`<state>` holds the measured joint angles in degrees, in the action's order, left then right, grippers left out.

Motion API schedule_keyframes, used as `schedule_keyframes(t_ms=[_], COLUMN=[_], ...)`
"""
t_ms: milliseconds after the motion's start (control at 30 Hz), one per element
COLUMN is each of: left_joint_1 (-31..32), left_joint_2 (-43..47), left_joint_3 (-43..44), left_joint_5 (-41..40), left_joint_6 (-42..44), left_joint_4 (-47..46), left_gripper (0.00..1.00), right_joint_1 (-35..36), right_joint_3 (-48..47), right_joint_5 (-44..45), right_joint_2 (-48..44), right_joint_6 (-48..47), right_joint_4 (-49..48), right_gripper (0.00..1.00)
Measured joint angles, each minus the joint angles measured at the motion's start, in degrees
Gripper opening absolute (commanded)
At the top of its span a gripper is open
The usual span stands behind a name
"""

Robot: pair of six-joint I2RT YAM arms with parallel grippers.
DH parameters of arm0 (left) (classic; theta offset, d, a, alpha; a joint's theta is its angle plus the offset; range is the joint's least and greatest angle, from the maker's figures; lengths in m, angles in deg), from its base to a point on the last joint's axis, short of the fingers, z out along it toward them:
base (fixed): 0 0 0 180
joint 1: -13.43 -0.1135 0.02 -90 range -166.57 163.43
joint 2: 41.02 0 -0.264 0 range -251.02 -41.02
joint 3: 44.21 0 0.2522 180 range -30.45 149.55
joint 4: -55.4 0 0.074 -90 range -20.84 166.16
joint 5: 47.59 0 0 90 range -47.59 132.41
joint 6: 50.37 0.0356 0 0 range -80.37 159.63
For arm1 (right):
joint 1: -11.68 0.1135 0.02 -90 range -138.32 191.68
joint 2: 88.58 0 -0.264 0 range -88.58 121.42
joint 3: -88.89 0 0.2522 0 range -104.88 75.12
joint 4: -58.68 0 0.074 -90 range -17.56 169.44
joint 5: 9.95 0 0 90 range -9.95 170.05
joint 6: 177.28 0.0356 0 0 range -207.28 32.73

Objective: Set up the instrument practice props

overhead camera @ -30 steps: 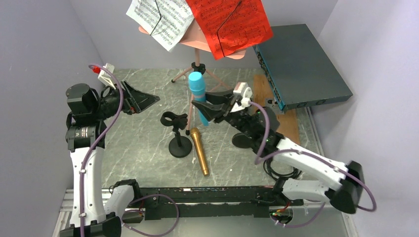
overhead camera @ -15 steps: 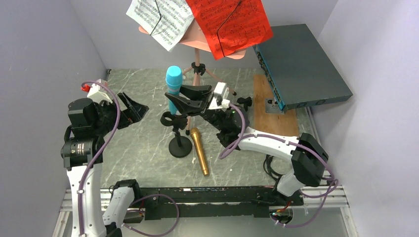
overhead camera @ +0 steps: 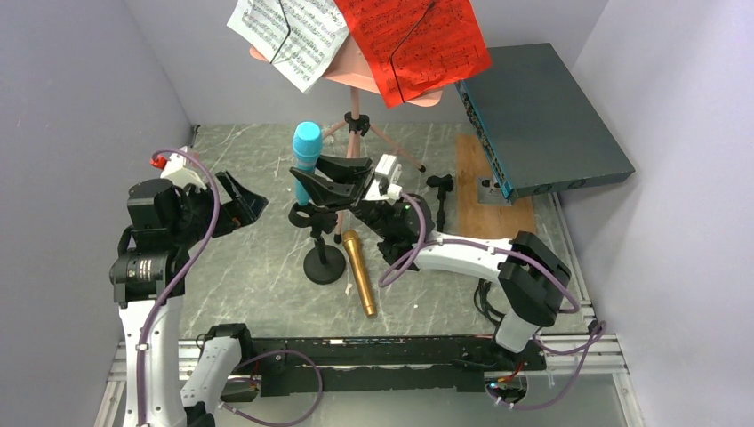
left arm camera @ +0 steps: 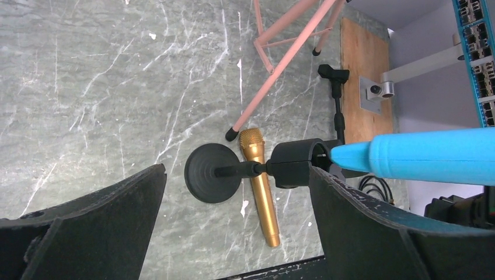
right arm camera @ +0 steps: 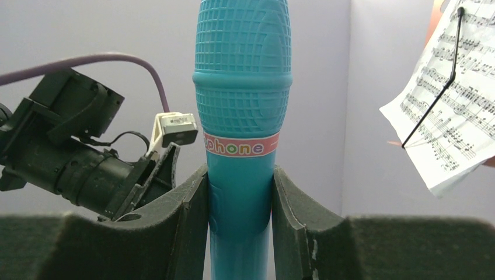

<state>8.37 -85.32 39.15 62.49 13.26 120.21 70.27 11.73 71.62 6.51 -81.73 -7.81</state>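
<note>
My right gripper (overhead camera: 327, 181) (right arm camera: 240, 221) is shut on the blue microphone (overhead camera: 305, 165) (right arm camera: 242, 116), which it holds upright. The microphone's lower tip (left arm camera: 344, 156) sits at the clip (left arm camera: 300, 162) of a black round-based pole (overhead camera: 324, 263) (left arm camera: 213, 173). A gold microphone (overhead camera: 359, 271) (left arm camera: 261, 186) lies flat beside that base. The second pole (overhead camera: 442, 191) (left arm camera: 337, 99) stands behind the right arm. The pink music desk (overhead camera: 360, 71) on tripod legs (left arm camera: 280, 64) carries a white page (overhead camera: 289, 36) (right arm camera: 449, 111) and a red page (overhead camera: 413, 40). At the left, my left gripper (overhead camera: 238, 197) (left arm camera: 233, 233) is open and empty.
A large dark-teal box (overhead camera: 542, 116) leans at the back right above a wooden board (overhead camera: 485, 200) (left arm camera: 365, 70). Grey walls close in on the left, right and back. Cables (overhead camera: 489, 307) coil by the right arm's base.
The right arm has swung left with the blue microphone, bringing it from right of the tripod leg to the pole's clip. The left gripper has pulled back slightly to the left.
</note>
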Motion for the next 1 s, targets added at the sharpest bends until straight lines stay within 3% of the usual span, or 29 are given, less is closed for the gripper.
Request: schedule_keyframes(t_ms=[533, 700, 1000], left_joint_1=[0.1, 0.1, 0.1], left_joint_2=[1.0, 0.6, 0.4], left_joint_3=[1.8, 1.8, 0.7], left_joint_5=[0.6, 2.7, 9.4], left_joint_6=[0.4, 0.0, -1.7], left_joint_4=[0.7, -0.2, -5.0], left_gripper=[0.98, 0.99, 1.00], right_joint_1=[1.7, 1.8, 2.3], right_joint_3=[7.5, 8.5, 9.4], right_joint_5=[1.3, 2.8, 5.0], right_joint_2=[2.5, 5.5, 7.1], right_joint_6=[-3.2, -4.4, -6.4], right_joint_4=[-6.1, -7.4, -7.8], right_gripper=[0.00, 0.06, 0.07])
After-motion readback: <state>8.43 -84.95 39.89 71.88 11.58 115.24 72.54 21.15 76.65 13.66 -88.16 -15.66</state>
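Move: The microphone clamp on the small black stand, where I'm taking the blue microphone in my right hand, is about 16 cm below that hand, 2 cm to its left and 1 cm ahead. The gold microphone lies on the table some 32 cm below the hand, 10 cm to its right and 2 cm back; the music stand's near foot is about 7 cm ahead and 4 cm right, equally low. From my left hand, the clamp is roughly 11 cm to the right, 2 cm ahead and 3 cm lower. Keeping my grip on the upright blue microphone, I lower it tail first about 10 cm with my right hand into the stand's clamp, easing some 2 cm left on the way down and tilting slightly. My left hand stays wide open, rising about 3 cm and then drawing in rightwards towards the microphone, touching nothing. ##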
